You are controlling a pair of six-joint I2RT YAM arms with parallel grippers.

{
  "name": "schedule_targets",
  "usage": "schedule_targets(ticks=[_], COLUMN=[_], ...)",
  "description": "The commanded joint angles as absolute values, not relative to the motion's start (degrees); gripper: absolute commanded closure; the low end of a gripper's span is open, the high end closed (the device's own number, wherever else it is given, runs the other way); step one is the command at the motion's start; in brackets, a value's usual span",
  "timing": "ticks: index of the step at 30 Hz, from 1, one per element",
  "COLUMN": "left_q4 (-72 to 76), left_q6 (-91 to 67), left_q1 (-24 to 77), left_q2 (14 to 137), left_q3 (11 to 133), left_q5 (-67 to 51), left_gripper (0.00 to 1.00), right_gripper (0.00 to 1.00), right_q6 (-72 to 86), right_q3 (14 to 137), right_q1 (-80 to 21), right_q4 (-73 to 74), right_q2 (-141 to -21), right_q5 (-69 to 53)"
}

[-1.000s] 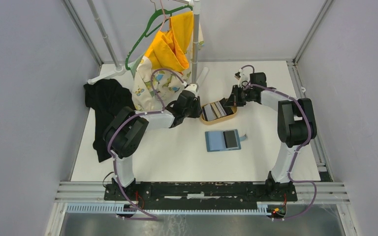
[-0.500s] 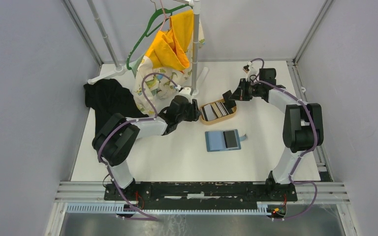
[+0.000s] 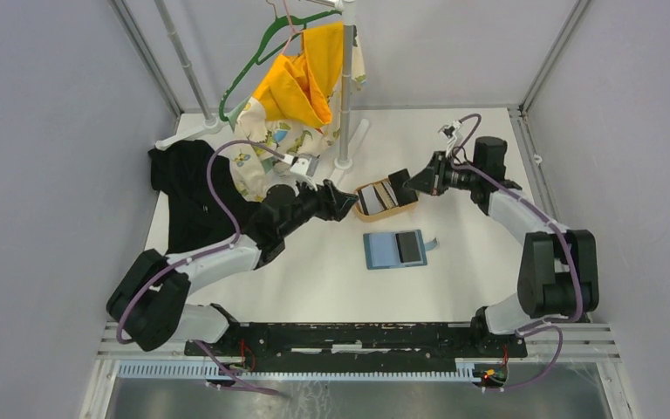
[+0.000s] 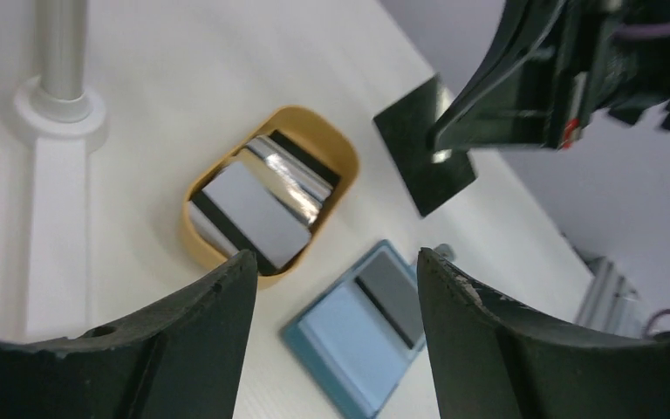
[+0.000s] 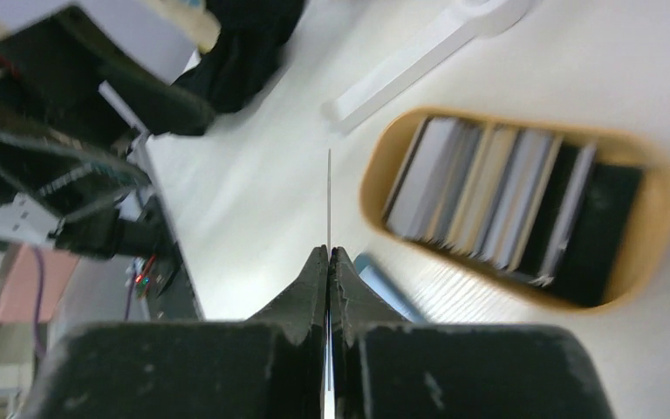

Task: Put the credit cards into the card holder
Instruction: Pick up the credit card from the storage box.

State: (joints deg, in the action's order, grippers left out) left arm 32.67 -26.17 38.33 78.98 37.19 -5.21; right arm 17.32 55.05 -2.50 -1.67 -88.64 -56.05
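Note:
The credit cards (image 3: 375, 198) lie as black, grey and white stripes in an oval tan tray (image 3: 375, 216) at mid-table. My right gripper (image 3: 413, 182) is shut on one black card (image 3: 400, 193), held tilted over the tray's right end. That card shows edge-on (image 5: 329, 196) in the right wrist view and as a black square (image 4: 423, 161) in the left wrist view. The teal card holder (image 3: 395, 249) lies open in front of the tray, its dark pocket on the right. My left gripper (image 3: 344, 202) stands open and empty just left of the tray (image 4: 227, 262).
A clothes rack pole (image 3: 345, 105) with a white foot (image 4: 57, 109) stands behind the tray, hung with a yellow garment (image 3: 301, 83) and a green hanger (image 3: 253, 61). A black cloth (image 3: 188, 183) lies at the left. Grey walls close in both sides.
My right gripper has lifted a black card out of the tray. My left arm has risen and its jaws have opened.

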Motion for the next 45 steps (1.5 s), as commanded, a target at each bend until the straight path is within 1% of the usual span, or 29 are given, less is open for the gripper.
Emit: schedule_targets(ticks=[1,5,8,11,16,20,24,31,33,34,36,38,39,40,41,42,43,44,45], left_q4=[45.63,58.1,65.92,68.57,69.44,72.4,74.84,83.0,85.11,85.79,86.13,85.75,85.39,85.17,84.93,84.72,84.35,83.15,81.18], left_q6=[-34.88,-43.49,-48.11,-48.69,-46.06,-45.27,-45.28,-46.33,-46.42,-46.41,-46.41,-46.49,-46.49,-46.49,-46.6,-46.85,-47.02,-46.87,-46.47], left_q1=[38.19,38.51,40.24,43.39,50.25,53.76,55.12,56.14,56.12,56.02,55.99,55.71,55.48,55.2,54.68,54.19,53.62,53.16,52.77], left_q2=[72.54,68.89,67.97,68.34,72.56,77.02,80.55,87.61,89.47,90.19,91.18,91.54,91.58,91.44,91.18,90.94,90.56,90.1,89.56], left_q3=[30.93,23.1,17.7,15.23,17.13,19.79,21.71,24.58,25.37,25.87,26.55,26.52,26.29,25.83,25.23,24.61,24.08,23.6,23.55], left_q5=[-14.06,-18.92,-17.93,-13.84,-8.26,-7.28,-6.67,-8.52,-9.53,-10.08,-10.69,-10.73,-10.77,-10.94,-11.42,-12.3,-14.58,-16.82,-19.16], left_gripper=[0.26,0.25,0.24,0.24,0.24,0.24,0.26,0.37,0.43,0.5,0.7,0.93,0.97,0.98,0.98,0.98,0.98,0.98,0.98], right_gripper=[1.0,1.0,1.0,1.0,1.0,1.0,1.0,1.0,1.0,1.0,1.0,1.0,1.0,0.96,0.83,0.65,0.53,0.38,0.25], right_q6=[26.52,35.4,45.03,48.94,57.28,58.7,59.73,58.99,57.55,56.81,55.67,54.31,52.72,49.98,46.56,41.49,35.9,26.69,13.6], right_q3=[41.99,31.79,26.22,24.26,21.33,20.51,20.26,20.22,20.5,20.56,20.8,21.16,21.47,22.36,23.93,26.12,29.43,32.53,36.65], right_q1=[-2.46,-2.78,-4.7,-7.78,-9.51,-10.15,-10.99,-12.65,-13.47,-13.66,-14.12,-14.35,-14.33,-14.4,-14.41,-14.29,-14.3,-14.26,-14.16], right_q4=[-19.23,-34.77,-48.85,-53.16,-63.4,-65.12,-66.46,-66.31,-64.98,-64.35,-63.86,-63.25,-62.16,-59.94,-57.11,-51.89,-45.92,-35.48,-21.19], right_q2=[-81.32,-75.17,-72.34,-70.88,-68.43,-66.1,-65.33,-67.01,-67.81,-68.13,-68.44,-68.26,-68.01,-67.63,-67.35,-67.3,-67.36,-67.28,-67.24], right_q5=[-66.16,-66.83,-65.21,-63.63,-61.82,-60.92,-60.62,-60.9,-61.05,-61.0,-61.28,-61.73,-61.99,-62.54,-63.51,-65.34,-67.1,-67.95,-67.55])
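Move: The black card is held up in the right fingers, its middle about 5 cm ahead of the open left gripper and 12 cm to its right, about level in height. The left gripper itself lies some 14 cm left of the right one and 4 cm nearer the base. Counted from the left hand and about 15 cm below it, the storage box sits 7 cm ahead and 10 cm right, the card holder 5 cm back and 12 cm right. Draw both grippers back from the storage box towards the base, about 13 cm each, the right one keeping its card while it dips, then rises and eases left. Swing the left gripper about 8 cm right to the card, rolling and turning clockwise on the way, and pinch the card's free end. Then open the right fingers to let go. ##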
